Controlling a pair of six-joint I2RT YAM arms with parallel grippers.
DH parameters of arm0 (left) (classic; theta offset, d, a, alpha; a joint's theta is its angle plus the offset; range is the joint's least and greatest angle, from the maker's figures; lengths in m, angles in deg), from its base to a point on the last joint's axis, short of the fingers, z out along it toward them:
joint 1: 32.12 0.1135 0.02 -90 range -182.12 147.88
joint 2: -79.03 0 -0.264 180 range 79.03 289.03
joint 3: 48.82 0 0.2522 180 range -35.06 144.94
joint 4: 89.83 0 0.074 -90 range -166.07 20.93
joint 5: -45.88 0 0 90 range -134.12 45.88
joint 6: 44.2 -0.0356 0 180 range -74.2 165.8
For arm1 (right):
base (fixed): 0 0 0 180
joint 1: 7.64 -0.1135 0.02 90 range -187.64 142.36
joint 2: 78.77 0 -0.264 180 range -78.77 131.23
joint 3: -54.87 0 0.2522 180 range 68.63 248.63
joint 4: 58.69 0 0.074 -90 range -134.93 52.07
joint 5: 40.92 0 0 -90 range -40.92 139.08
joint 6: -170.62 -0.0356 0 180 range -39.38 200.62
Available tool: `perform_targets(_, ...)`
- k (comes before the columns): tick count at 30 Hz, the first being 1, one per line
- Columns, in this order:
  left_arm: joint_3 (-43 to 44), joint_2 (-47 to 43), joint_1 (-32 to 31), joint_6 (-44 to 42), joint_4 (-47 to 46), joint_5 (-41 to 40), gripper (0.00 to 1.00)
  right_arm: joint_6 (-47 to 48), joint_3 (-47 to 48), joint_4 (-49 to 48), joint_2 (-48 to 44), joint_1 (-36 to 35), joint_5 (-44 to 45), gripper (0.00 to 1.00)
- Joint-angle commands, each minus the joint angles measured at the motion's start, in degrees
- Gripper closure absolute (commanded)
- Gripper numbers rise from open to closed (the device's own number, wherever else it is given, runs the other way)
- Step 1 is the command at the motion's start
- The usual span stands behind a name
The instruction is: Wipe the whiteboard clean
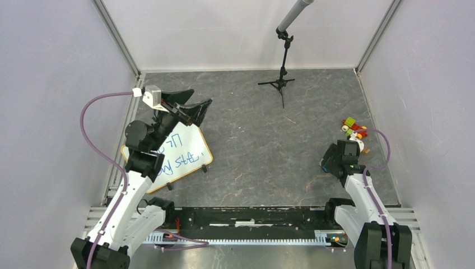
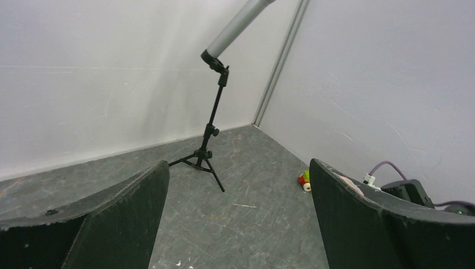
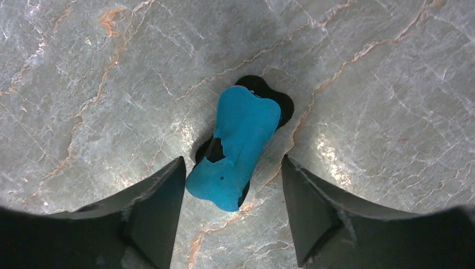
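The whiteboard (image 1: pixel 187 157) lies tilted at the left of the table, with a tan frame and blue handwriting on it; my left arm covers part of it. My left gripper (image 1: pixel 200 101) hovers open over the board's far corner, and in the left wrist view (image 2: pixel 238 165) nothing is between its fingers. A blue eraser (image 3: pixel 238 140) with a black underside lies flat on the table at the right. My right gripper (image 3: pixel 232 162) points down at a slant over it, one finger on each side of its near end, and a gap shows on the right side. In the top view that gripper (image 1: pixel 331 162) hides most of the eraser.
A black tripod stand (image 1: pixel 283 75) with a grey tube stands at the back centre, also in the left wrist view as the tripod (image 2: pixel 208 145). Small coloured toy blocks (image 1: pixel 354 128) lie near the right wall. White walls enclose the grey marbled table (image 1: pixel 263 151).
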Motion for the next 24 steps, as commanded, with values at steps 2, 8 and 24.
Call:
perform_targets(2, -0.74, -2.43, 0.23, 6.01, 1.70, -5.09, 0.00, -1.01, 0.23, -3.97, 1.76, -4.25, 7.15, 0.38)
perform_targets(8, -0.77, -1.64, 0.98, 5.27, 0.71, -1.15, 0.00, 0.08, 1.14, -4.83, 3.62, -9.53, 11.03, 0.49)
perform_targets(24, -0.51, -1.74, 1.06, 2.44, 2.47, -1.05, 0.00, 3.74, 9.26, -17.52, 12.93, -37.94, 15.91, 0.70)
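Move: The blue-and-black eraser already sits between the right hand's open fingertips, its middle roughly 2 cm ahead, dead centre and about 1 cm lower. From that hand the toy car stands some 14 cm ahead and 10 cm right, the wooden piece 7 cm ahead and 12 cm right; the whiteboard's middle is far off, about 58 cm left and 4 cm ahead. The eraser lies about 46 cm right, 7 cm back and 38 cm below the left hand. The eraser's near end gets pinched from both sides as the right fingers close from about two-thirds open, the hand easing a couple of centimetres left and forward meanwhile. Then, keeping the grip, it swings faster to the left towards the whiteboard, about 8 cm in all with 3 cm forward, turning some 25 degrees counter-clockwise. The left hand, fingers still wide open, sinks about 2 cm. ##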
